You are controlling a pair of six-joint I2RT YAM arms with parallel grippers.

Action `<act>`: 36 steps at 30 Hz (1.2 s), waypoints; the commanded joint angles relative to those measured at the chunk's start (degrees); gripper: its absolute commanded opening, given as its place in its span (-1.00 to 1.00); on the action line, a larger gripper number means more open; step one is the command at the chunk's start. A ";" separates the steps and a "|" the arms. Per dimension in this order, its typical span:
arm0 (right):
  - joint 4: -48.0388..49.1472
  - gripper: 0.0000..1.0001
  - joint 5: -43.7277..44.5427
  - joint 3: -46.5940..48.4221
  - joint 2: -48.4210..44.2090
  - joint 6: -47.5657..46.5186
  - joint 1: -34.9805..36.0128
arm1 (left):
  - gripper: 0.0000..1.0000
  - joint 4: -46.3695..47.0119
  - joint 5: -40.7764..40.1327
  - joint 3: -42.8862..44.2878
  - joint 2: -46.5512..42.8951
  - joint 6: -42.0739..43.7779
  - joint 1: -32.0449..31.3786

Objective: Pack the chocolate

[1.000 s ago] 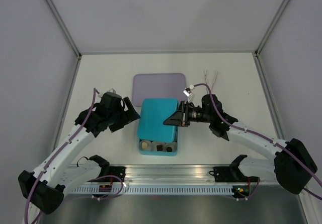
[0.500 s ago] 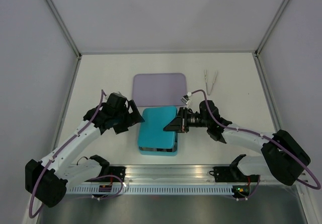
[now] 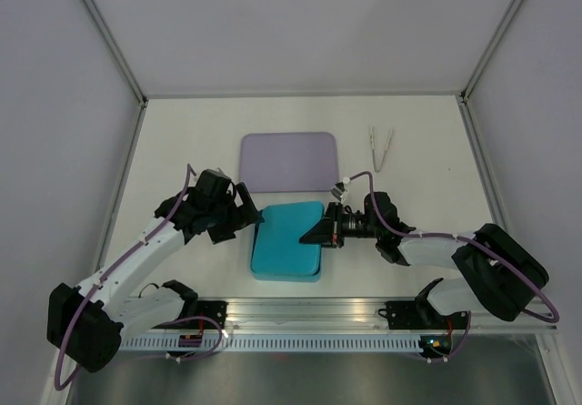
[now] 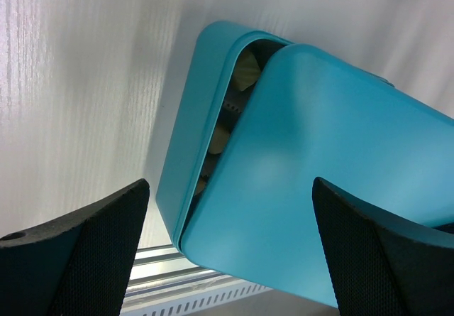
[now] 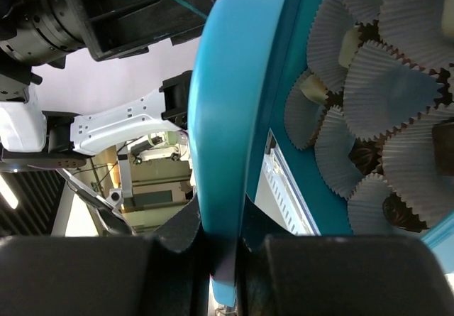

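A teal box (image 3: 285,271) sits at the table's near middle, its teal lid (image 3: 289,234) lying over it and slightly askew. My right gripper (image 3: 321,232) is shut on the lid's right edge; in the right wrist view the lid rim (image 5: 227,117) is pinched between the jaws (image 5: 220,234). Under the lid, white paper cups (image 5: 383,82) hold the chocolate: dark pieces (image 5: 403,211) and cream pieces (image 5: 351,45). My left gripper (image 3: 252,218) is open at the box's left side, its fingers (image 4: 85,252) spread wide over the lid (image 4: 319,160) and box wall (image 4: 188,153).
A flat lavender tray (image 3: 289,161) lies just beyond the box. Metal tweezers (image 3: 380,146) rest at the back right. An aluminium rail (image 3: 300,318) runs along the near edge, close in front of the box. White walls enclose the table.
The lid, held by my right gripper, has come down and toward the near edge until it covers the open front row of the box. My left gripper has moved in beside the box.
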 commanded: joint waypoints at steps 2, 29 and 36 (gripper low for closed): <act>9.56 -0.96 -1.69 -0.74 1.66 1.23 -0.62 | 0.99 2.29 1.61 -0.11 0.30 1.96 0.12; -31.13 -0.04 1.82 8.49 -1.94 -22.05 -11.25 | 0.99 2.82 1.70 4.99 5.23 5.91 0.12; -41.77 -0.04 7.18 11.83 -2.74 -28.30 -12.05 | 0.99 3.09 1.96 4.82 6.54 6.09 0.12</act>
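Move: At the lid's right edge, the right fingers still pinch the teal lid; the chocolate box's middle lies about 8 cm to their left, 4 cm back and some 8 cm below. The purple tray is roughly 19 cm ahead and 7 cm left, the tweezers about 22 cm ahead and 18 cm right, both some 12 cm lower. From the open left hand, the box's middle is about 11 cm right, 7 cm back and 6 cm down. Lowering the lid's raised right side onto the box, the right hand opens its fingers to about half, lets go of the lid's edge, and draws off to the right and forward, about 5 cm each way and 5 cm down in all, its fingertips tipping down some 20 degrees. The left hand, wide open, hovers by the box's far left corner and edges slightly forward. ##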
